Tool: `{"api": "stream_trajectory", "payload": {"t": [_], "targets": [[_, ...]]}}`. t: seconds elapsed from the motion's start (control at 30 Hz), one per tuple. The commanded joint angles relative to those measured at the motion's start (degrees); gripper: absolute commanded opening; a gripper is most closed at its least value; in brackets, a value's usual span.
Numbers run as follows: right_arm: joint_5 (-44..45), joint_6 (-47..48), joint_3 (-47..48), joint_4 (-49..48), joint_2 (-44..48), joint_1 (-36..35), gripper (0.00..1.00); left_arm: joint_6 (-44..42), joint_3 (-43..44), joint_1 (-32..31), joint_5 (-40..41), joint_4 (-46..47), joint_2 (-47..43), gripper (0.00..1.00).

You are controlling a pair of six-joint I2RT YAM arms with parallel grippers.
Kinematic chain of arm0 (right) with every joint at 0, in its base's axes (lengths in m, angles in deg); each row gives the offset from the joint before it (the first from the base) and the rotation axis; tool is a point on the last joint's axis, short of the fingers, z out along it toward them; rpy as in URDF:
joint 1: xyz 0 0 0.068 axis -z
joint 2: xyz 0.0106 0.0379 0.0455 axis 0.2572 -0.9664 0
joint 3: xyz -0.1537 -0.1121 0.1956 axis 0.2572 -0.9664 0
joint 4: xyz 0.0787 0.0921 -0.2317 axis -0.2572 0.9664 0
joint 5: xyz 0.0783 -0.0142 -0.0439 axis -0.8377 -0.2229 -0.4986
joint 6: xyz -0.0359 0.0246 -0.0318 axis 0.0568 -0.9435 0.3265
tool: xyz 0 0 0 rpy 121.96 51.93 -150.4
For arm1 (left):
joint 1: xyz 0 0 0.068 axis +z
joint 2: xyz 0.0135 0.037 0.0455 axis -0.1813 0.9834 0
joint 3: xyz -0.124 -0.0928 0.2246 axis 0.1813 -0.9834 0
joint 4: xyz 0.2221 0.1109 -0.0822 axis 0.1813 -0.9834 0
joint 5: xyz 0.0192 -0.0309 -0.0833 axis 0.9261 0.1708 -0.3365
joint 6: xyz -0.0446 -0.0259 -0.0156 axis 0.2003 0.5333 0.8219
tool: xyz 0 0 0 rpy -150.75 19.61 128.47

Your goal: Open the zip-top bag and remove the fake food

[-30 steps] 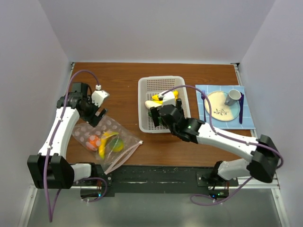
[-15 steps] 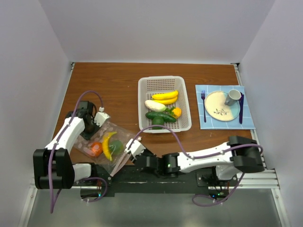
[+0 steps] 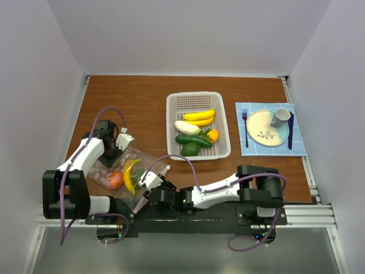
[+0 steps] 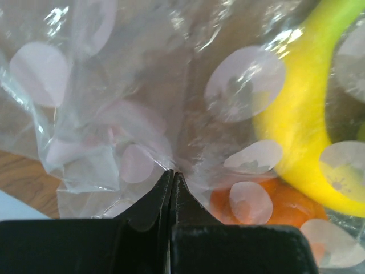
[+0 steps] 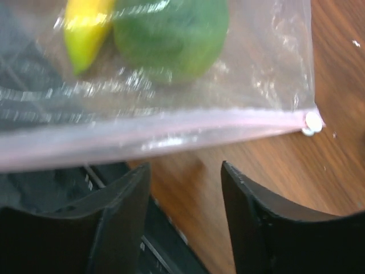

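The zip-top bag (image 3: 128, 174) lies at the table's near left, holding an orange-red tomato (image 3: 116, 180), a yellow banana (image 3: 130, 173) and a green round (image 3: 140, 176). My left gripper (image 3: 117, 150) is shut on the bag's far corner; the plastic (image 4: 142, 125) puckers at the shut tips (image 4: 171, 174), with the banana (image 4: 296, 114) and tomato (image 4: 274, 202) just beyond. My right gripper (image 3: 147, 184) is open and empty, just short of the bag's pink zip strip (image 5: 171, 134) in the right wrist view (image 5: 185, 166). The zip's white slider (image 5: 312, 123) sits at the strip's right end.
A white perforated basket (image 3: 174, 101) at the middle holds a banana (image 3: 199, 116), a white oval (image 3: 186, 127), a cucumber (image 3: 194, 140), a green round (image 3: 191, 149) and a lemon (image 3: 213, 135). A cream plate (image 3: 263, 128) with a grey mug (image 3: 280, 117) sits on a blue mat at the right.
My right arm swung from the basket down to the bag's near edge. My left gripper came down onto the bag's far corner and shut on it.
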Motion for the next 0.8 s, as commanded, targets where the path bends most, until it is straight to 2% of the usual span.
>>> {"api": "stream_trajectory", "payload": {"t": [0.0,0.07,0.23,0.3,0.43,0.77], "targets": [[-0.71,0.14,3.05,-7.51,-1.57,2.34,0.65,1.18,-1.16,-1.33,-2.65,1.91,0.83,0.00],[-0.79,0.40,3.84,-8.04,-2.36,3.12,0.76,1.61,-1.08,-1.77,-2.83,2.35,1.62,0.00],[-2.11,1.90,4.99,-10.41,-4.47,4.97,0.89,3.19,0.85,-4.13,-6.69,2.18,3.37,0.00],[-2.38,2.94,4.73,-13.13,-5.00,5.15,0.98,3.90,1.82,-5.80,-6.78,2.27,4.69,0.00],[-2.99,5.05,5.60,-16.30,-6.76,5.15,0.99,4.95,3.23,-9.06,-6.61,2.62,7.41,0.00],[-4.14,5.41,9.56,-16.74,-11.42,5.41,0.99,7.15,3.50,-17.32,-8.27,2.62,11.73,0.00]]}}
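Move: The right hand is just outside the bag's zip mouth, with the green fruit about 6 cm ahead and 6 cm to its left, a little lower. The banana is alongside, 9 cm left and 6 cm ahead; the zip slider is 9 cm ahead, 6 cm right. From the left hand, pinching the film, the banana is 11 cm right and 3 cm back, the orange fruit 5 cm right and 6 cm back, the green fruit 14 cm right and 4 cm back. The right fingers enter the bag's mouth and spread fully, their tips against the zip edge, as the hand reaches about 5 cm left and 4 cm forward towards the green fruit. The left fingers, still shut on the film, carry it some 7 cm right towards the banana while sinking about 3 cm, turning slightly clockwise. ##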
